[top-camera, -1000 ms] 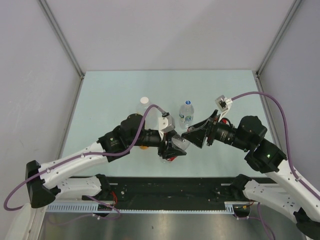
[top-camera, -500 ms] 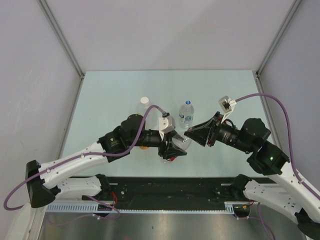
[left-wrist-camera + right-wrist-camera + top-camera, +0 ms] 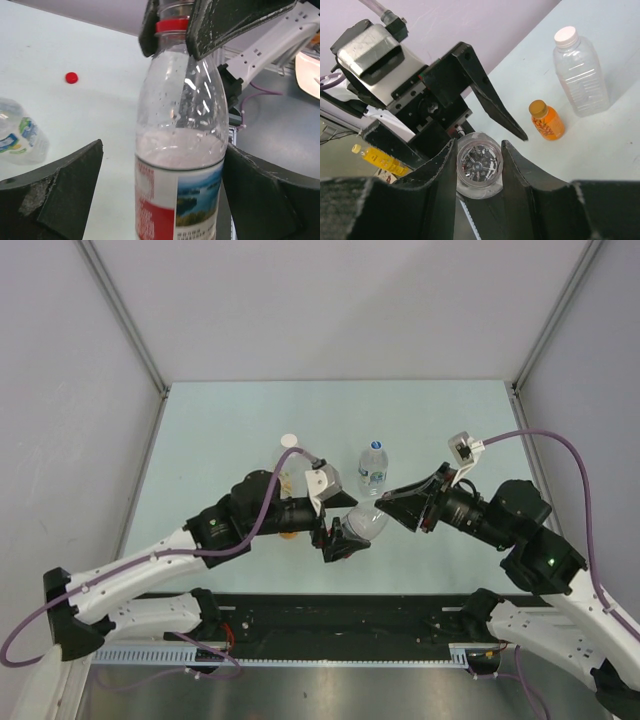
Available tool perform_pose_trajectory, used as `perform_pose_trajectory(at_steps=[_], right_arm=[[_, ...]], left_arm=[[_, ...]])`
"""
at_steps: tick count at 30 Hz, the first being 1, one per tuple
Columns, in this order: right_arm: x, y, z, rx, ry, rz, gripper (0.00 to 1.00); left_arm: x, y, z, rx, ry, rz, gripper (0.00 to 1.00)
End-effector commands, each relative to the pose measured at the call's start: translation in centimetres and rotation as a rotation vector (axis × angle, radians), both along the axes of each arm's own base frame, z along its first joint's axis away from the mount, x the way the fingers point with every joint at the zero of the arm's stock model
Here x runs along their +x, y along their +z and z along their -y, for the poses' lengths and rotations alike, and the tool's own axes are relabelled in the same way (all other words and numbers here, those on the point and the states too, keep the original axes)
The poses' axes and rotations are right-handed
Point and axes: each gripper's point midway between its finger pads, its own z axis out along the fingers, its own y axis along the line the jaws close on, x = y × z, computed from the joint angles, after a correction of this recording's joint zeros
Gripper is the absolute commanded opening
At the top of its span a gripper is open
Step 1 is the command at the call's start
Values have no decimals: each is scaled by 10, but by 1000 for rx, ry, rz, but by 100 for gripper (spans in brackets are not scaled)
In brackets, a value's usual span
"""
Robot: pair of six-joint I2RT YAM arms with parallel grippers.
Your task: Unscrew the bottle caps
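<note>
A clear bottle with a red label [image 3: 180,150] stands between the spread fingers of my left gripper [image 3: 165,150], with a gap on its left side. My right gripper [image 3: 479,150] is shut on the bottle's neck [image 3: 479,167]; its mouth is open, with only the red ring [image 3: 172,25] left below the thread. A red cap [image 3: 71,77] lies loose on the table. From the top, the bottle [image 3: 368,523] tilts between the left gripper [image 3: 340,537] and the right gripper [image 3: 385,505]. The large bottle still has its white cap [image 3: 290,440]. The blue-label bottle [image 3: 372,468] stands capped.
A small orange bottle [image 3: 546,120] stands near the large clear bottle [image 3: 580,75], left of the held bottle. The blue-label bottle also shows at the left edge of the left wrist view [image 3: 20,137]. A black rail [image 3: 340,615] runs along the table's near edge.
My left gripper has opened off the red-label bottle and drawn back a little to the left. My right gripper has pulled right and up with the bottle's neck, so the bottle is now exposed and tilted.
</note>
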Motion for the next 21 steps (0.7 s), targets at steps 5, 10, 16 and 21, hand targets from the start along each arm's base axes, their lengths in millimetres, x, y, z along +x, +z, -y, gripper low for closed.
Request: perform_pose_trajectory(at_steps=[5,10,16,21], right_arm=[[25,40,28,-28,-201,88,0],[88,45,92,-187,-690,78,0],[159,48,151,-403,-1158,80,0],[217,23,193,-439,-1323,-23,0]], left_arm=[[12,60,-52,-65,193,142,100],[-3,91,-99,-175,258,201,100],[-6,102,-138,-268,363,232,100],[8,90,-152,-276,477,208,100]])
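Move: Ahead of the right hand, which already grips the uncapped red-label bottle by its neck, the far-right table is bare but for the loose red cap, about 25 cm forward, 20 cm right and 36 cm below. The blue-capped bottle stands some 21 cm ahead, 1 cm right, 27 cm down. From the left hand, already wide open, the orange bottle lies about 14 cm ahead, 15 cm left, 25 cm down; the large clear bottle 24 cm ahead, 13 cm left, 20 cm down. Swinging forward and right by some 23 cm at gathering speed, the right hand keeps its grip on the neck and carries the red-label bottle out over the far-right table, rising about 5 cm first, then starting to sink, while turning roughly 65 degrees clockwise. The left hand, fingers staying wide open, backs away from the bottle, left and up about 19 cm, turning counter-clockwise. ##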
